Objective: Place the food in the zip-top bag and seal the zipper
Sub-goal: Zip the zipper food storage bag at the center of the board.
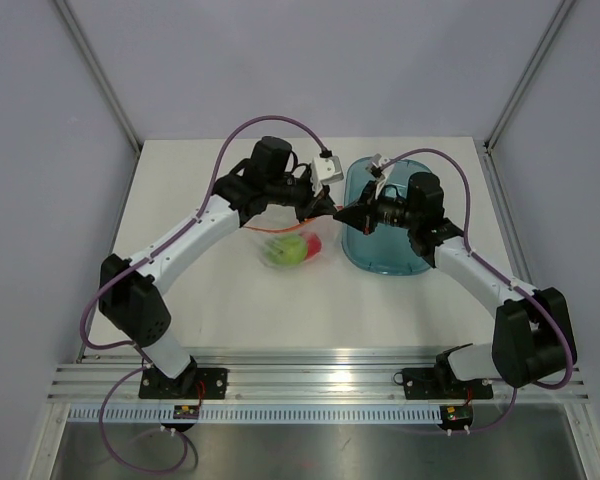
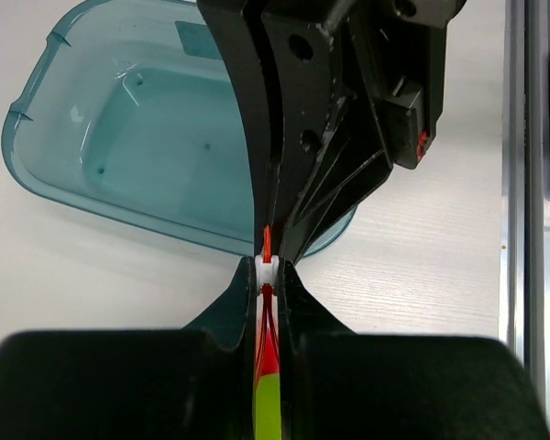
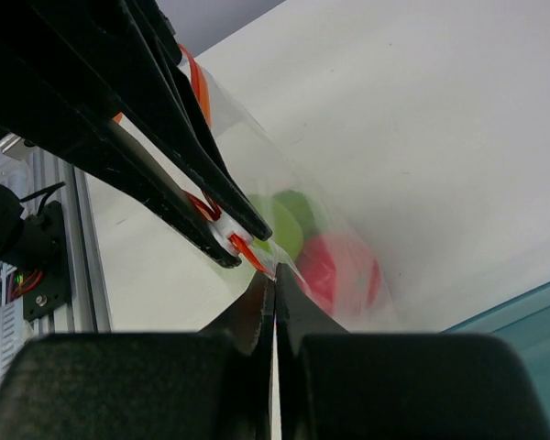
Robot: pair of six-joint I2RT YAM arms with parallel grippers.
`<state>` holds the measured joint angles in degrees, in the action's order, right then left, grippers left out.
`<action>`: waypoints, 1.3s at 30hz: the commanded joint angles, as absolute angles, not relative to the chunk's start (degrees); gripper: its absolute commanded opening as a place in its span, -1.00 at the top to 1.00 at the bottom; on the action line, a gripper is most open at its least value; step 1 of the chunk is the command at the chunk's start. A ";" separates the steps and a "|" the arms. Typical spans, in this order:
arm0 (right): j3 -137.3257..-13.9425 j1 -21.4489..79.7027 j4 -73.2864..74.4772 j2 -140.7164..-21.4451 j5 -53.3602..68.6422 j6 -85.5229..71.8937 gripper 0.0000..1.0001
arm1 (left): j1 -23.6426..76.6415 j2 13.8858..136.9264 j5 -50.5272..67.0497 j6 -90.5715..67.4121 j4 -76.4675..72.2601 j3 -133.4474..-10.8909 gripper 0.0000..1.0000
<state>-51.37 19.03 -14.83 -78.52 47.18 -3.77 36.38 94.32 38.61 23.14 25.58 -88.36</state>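
Note:
The clear zip-top bag lies at mid-table, partly lifted at its mouth, with the food inside: a lime-green fruit and a red one. My left gripper is shut on the white slider of the orange-red zipper; green fruit shows between its fingers. Facing it, my right gripper is shut on the bag's corner at the end of the zipper. In the right wrist view the green fruit and the red fruit are blurred behind the plastic. From above, the left gripper and right gripper nearly touch.
A translucent teal oval tray stands just right of the bag, under the right wrist; it also fills the upper left of the left wrist view, where the tray holds nothing. Aluminium rails run along the near table edge.

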 commanded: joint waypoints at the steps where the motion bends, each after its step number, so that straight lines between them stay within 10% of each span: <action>1: -50.98 17.32 -22.40 -76.02 42.28 -8.69 1.00 | 34.19 91.32 39.90 23.91 26.54 -86.75 1.00; 39: -53.26 15.73 -27.60 -80.68 28.39 -17.31 1.00 | 4.93 66.71 32.96 11.60 15.65 -60.38 1.00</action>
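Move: My left fingers already grip the white slider near the zipper's right end, which my right fingers hold. The zipper's open left end lies about 19 cm to my left hand's left, 2 back and 5 lower; from my right hand, 21 cm left, 3 back, 2 lower. Down in the bag, some 21 cm below my left hand, sit the green food 10 cm left and 2 ahead, and the red food 3 left and 3 ahead. I keep the slider pinched in my left hand and draw it leftward along the zipper, away from my right hand and towards the bag's left end, about 21 cm, slowly then faster, drifting slightly forward and turning some 35 degrees counter-clockwise. My right hand keeps hold of the zipper's right end and carries it 5 cm forward, a little right and up, turning clockwise. ##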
